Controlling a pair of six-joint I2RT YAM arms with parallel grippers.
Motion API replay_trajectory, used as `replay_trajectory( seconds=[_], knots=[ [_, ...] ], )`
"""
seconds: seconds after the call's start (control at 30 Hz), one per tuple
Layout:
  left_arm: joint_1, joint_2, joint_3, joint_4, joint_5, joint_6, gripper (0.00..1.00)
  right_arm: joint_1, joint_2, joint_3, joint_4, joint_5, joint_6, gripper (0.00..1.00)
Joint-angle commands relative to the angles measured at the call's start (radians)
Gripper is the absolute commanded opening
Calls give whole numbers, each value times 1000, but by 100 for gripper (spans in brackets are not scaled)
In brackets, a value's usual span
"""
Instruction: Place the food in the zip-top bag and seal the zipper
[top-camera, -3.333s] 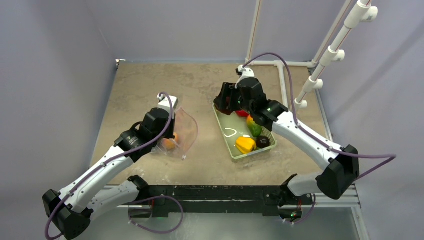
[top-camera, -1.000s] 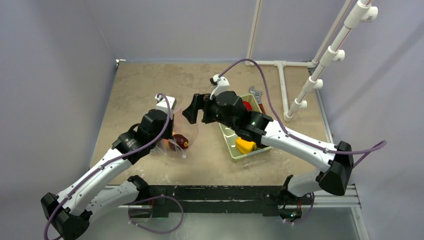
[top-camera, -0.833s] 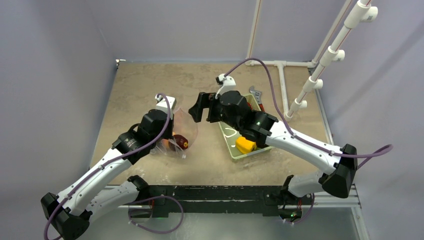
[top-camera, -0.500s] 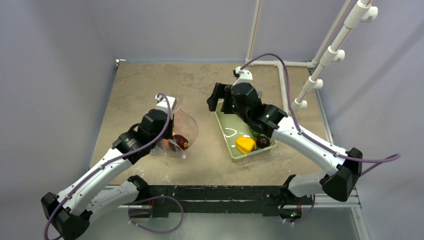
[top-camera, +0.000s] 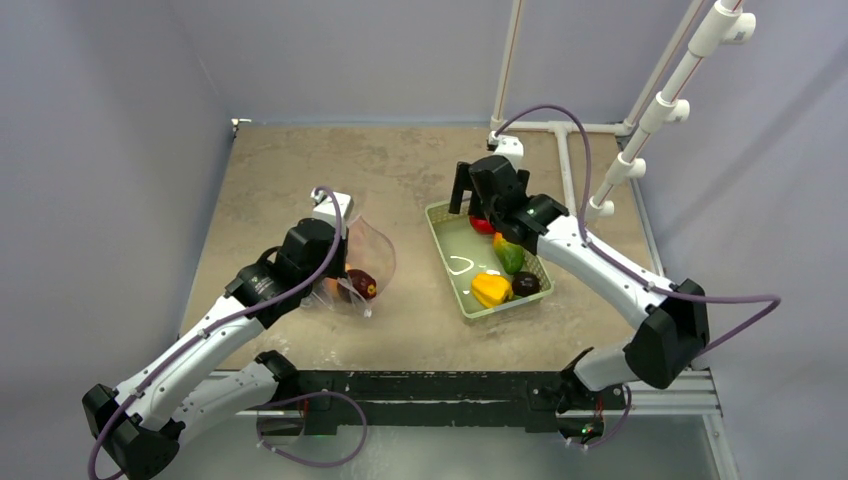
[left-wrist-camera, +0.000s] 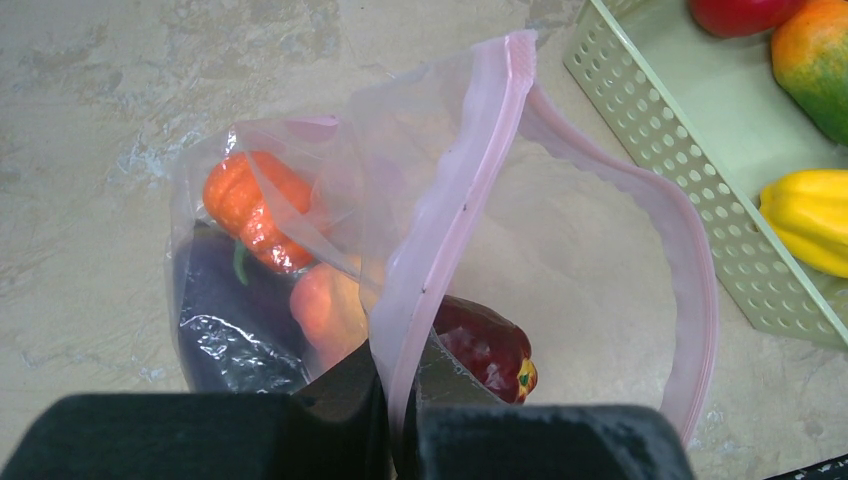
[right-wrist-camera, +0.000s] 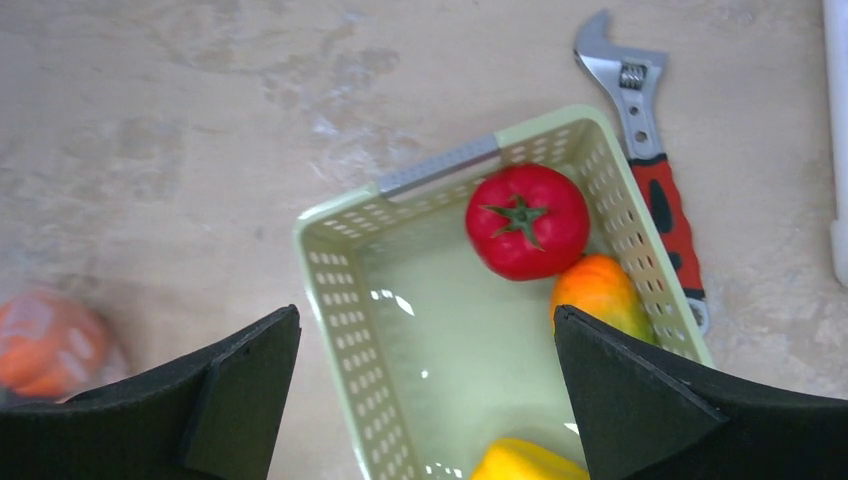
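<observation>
The zip-top bag (left-wrist-camera: 600, 260) lies open on the table, its pink zipper (left-wrist-camera: 480, 150) curving round the mouth. My left gripper (left-wrist-camera: 400, 385) is shut on the near mouth edge (top-camera: 338, 262). Inside the bag lie a purple eggplant (left-wrist-camera: 225, 310), an orange piece (left-wrist-camera: 250, 205), a peach (left-wrist-camera: 330, 305) and a dark red pepper (left-wrist-camera: 490, 345). My right gripper (right-wrist-camera: 427, 312) hangs open and empty over the far end of the green basket (right-wrist-camera: 340, 290). A red tomato (right-wrist-camera: 527, 220), an orange-green fruit (right-wrist-camera: 595, 295) and a yellow pepper (right-wrist-camera: 525, 465) sit in the basket, with a dark plum (top-camera: 526, 284).
The green basket (top-camera: 437, 232) stands right of the bag (top-camera: 372, 262), a short gap between them. A red-handled wrench (right-wrist-camera: 640, 130) lies just right of the basket. White pipes (top-camera: 640, 140) rise at the back right. Walls enclose the table's left and far sides.
My right arm has swung from above the bag's mouth back over the basket's far end, jaws open throughout. A dark red pepper has appeared in the bag. The left arm has held still.
</observation>
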Motion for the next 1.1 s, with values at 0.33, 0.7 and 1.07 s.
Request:
replay_trajectory(
  seconds=[0.33,0.7,1.07],
  knots=[
    [2,-2,1,45,3,1,0,-95,170,-55,82,-12,-90,99],
    [2,0,1,47,4,5,0,-147,303,-34,169,-20,-118,99],
    [2,10,3,47,1,6,0,-190,388,-17,227,-45,-143,99]
  ],
)
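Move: The tomato lies in the far end of the green basket, about 8 cm ahead of the right hand, 5 cm to its right and 18 cm below. Of the tomato, the mango sits some 7 cm nearer and 4 cm right, the yellow pepper about 14 cm nearer and roughly level sideways, and the wrench lies outside the basket, 7 cm right and 1 cm farther out. From the left hand, the tomato is roughly 16 cm ahead, 25 cm right and 15 cm below. Down in one steady sweep of about 15 cm, easing off near the end, the right hand sinks to the tomato while also working some 6 cm forward and 5 cm to the right. The wrist tips down about 15 degrees and rolls its left side lower by nearly as much; the fingers stay wide open, their tips coming close on either side of the tomato. ##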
